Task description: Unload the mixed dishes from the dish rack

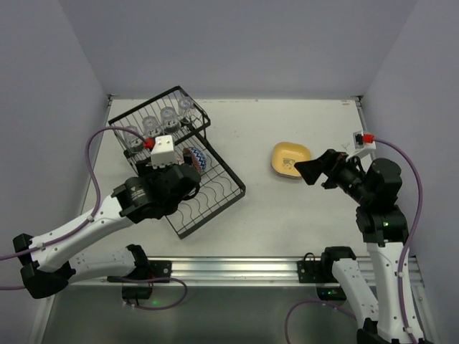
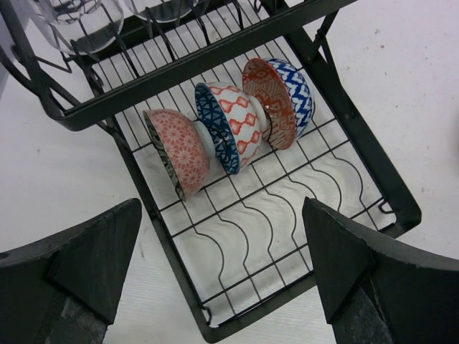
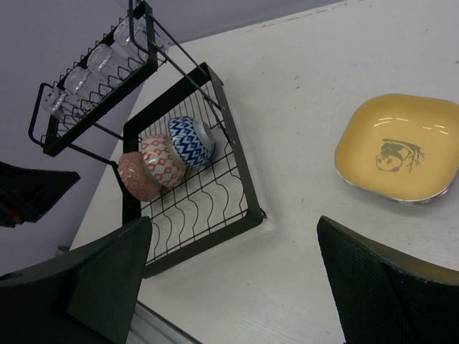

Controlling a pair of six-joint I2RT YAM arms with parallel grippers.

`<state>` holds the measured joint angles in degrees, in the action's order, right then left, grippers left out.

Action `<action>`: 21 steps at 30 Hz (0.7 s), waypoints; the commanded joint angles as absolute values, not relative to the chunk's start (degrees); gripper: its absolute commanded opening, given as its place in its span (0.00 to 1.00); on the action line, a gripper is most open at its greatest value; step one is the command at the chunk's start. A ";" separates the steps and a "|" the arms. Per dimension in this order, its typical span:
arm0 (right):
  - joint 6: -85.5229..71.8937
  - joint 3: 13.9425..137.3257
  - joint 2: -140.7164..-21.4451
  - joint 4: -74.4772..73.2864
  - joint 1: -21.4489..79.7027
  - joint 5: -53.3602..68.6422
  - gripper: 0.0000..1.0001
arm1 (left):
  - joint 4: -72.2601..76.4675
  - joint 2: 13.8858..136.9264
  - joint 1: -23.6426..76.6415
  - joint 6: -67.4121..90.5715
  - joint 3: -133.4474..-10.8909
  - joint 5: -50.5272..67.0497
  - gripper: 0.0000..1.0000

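The black wire dish rack lies at the table's left. Several clear glass cups stand in its deeper basket section. Three patterned bowls lean on edge in its flat tray: a pink one, a blue-rimmed one with red diamonds, and a red-brown-rimmed one with blue zigzags. My left gripper hovers open over the tray's wavy dividers, just short of the bowls, holding nothing. The yellow rounded-square plate lies flat on the table to the right. My right gripper is open and empty above the table beside it.
The white tabletop is walled at the back and on both sides. A metal rail runs along the near edge by the arm bases. In the right wrist view the rack and its cups lie to the left.
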<state>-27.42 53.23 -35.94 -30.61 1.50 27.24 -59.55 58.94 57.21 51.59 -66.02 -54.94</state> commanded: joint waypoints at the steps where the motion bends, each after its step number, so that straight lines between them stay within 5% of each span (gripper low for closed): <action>1: -28.56 52.91 -36.56 -26.28 1.49 31.81 0.99 | -52.57 61.17 55.55 59.59 -64.00 -57.48 0.97; 21: -30.15 48.43 -36.65 -20.22 1.49 41.31 0.99 | -12.93 48.87 46.59 49.14 -32.88 -49.40 1.00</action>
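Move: The pink bowl, leftmost of the three left in the rack, lies about 9 cm ahead of the left hand, 5 cm to its left and some 18 cm below. At about the same depth, the red-and-white bowl stands 13 cm ahead and 1 cm to the right, the blue zigzag bowl 15 cm ahead and 6 cm to the right. From the right hand the pink bowl is about 9 cm ahead, 46 cm left and 24 cm lower. The left hand heads for the pink bowl with empty fingers kept wide open: it sinks about 9 cm, quickly at first and then slower, and edges 2 to 3 cm forward, rolling some 15 degrees so that its left side dips; it touches no dish. The empty right hand drifts a little to its left, turning about 10 degrees counter-clockwise. ##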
